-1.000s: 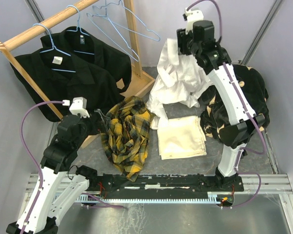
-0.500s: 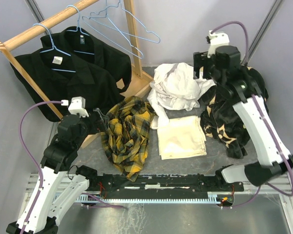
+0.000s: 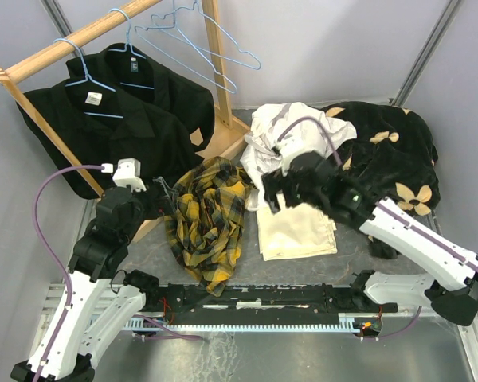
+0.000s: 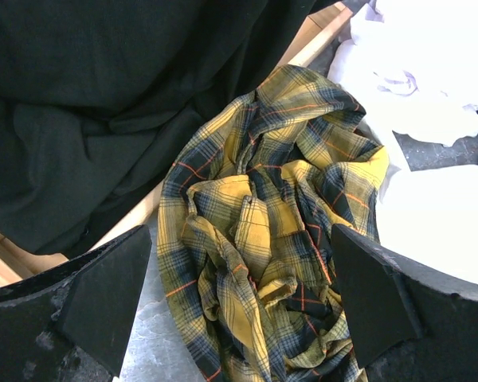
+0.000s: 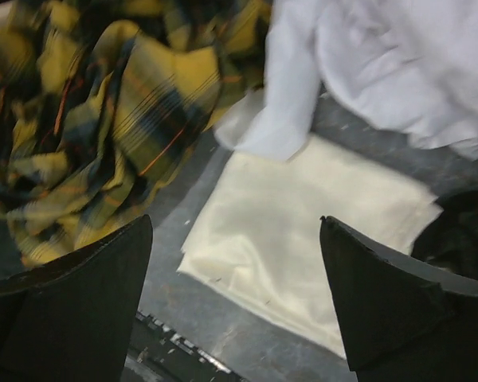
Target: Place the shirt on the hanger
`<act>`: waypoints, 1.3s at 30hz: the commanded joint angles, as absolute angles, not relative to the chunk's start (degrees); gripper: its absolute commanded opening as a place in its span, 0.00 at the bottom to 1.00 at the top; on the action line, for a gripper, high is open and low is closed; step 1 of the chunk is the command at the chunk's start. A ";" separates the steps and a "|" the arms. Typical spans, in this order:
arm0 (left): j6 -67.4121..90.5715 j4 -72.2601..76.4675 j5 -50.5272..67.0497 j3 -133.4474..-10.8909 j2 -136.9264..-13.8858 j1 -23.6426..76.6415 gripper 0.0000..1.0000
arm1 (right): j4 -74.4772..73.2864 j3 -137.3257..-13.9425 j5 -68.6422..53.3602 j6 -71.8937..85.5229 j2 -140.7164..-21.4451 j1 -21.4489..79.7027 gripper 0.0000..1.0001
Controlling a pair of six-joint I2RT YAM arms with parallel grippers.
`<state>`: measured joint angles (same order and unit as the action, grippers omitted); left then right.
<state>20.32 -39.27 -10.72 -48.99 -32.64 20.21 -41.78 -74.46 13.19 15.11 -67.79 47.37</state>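
Observation:
The yellow-and-black plaid shirt (image 3: 209,216) lies crumpled on the grey table, left of centre. An empty light-blue wire hanger (image 3: 199,44) hangs on the wooden rail at the back, beside another. My left gripper (image 3: 166,197) hovers at the shirt's left edge, open; in the left wrist view the shirt (image 4: 275,239) fills the space under the gripper (image 4: 240,232). My right gripper (image 3: 272,195) hovers just right of the shirt, open and holding nothing. The right wrist view shows the gripper (image 5: 235,221) over a folded cream cloth (image 5: 303,231), with the shirt (image 5: 103,119) to its left.
A wooden rack (image 3: 88,36) at back left carries two black shirts (image 3: 119,119) on hangers. A crumpled white shirt (image 3: 283,139) and a black floral garment (image 3: 390,159) lie at back right. The folded cream cloth (image 3: 296,223) lies right of the plaid shirt.
My right gripper opened and let go of the white shirt, which dropped onto the table. The right arm then swung down and forward to the cream cloth. The left arm has not moved.

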 commanded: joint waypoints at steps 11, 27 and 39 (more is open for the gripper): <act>20.07 -35.87 -11.95 -48.39 -33.34 19.86 0.99 | -20.05 -57.20 23.71 42.48 -72.68 74.09 0.92; 20.04 -35.80 -11.82 -48.30 -32.92 19.87 0.98 | -20.63 -63.14 32.66 50.41 -96.19 77.90 0.78; 20.08 -36.21 -10.86 -50.30 -32.76 19.86 0.97 | -14.26 -58.29 33.68 37.95 -77.00 75.01 0.00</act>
<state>20.32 -38.85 -11.90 -48.34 -32.47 20.21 -15.49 -55.99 28.77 44.73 -87.26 75.81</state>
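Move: The plaid shirt lies crumpled about 21 cm below the open right hand, its middle roughly 18 cm to the left and 3 cm back. The part to grasp, its near right side, is some 10 cm back and 15 cm left. The cream cloth is about 6 cm back and 5 cm right, 23 cm below; the white garment is some 22 cm ahead and 6 cm right. From the left hand, the plaid shirt's middle is about 8 cm right, 2 cm ahead and 20 cm below. The right hand sweeps left, down and back with its fingers wide open, leaving the cream cloth for the near right side of the plaid shirt, then sinks almost straight down into the fabric, some 20 cm lower in all and about 15 cm to the left, its tips dipping roughly 12 degrees. At the bottom the fingers shut completely and pinch a fold of the shirt, and the hand starts back up with it by some 4 cm. ##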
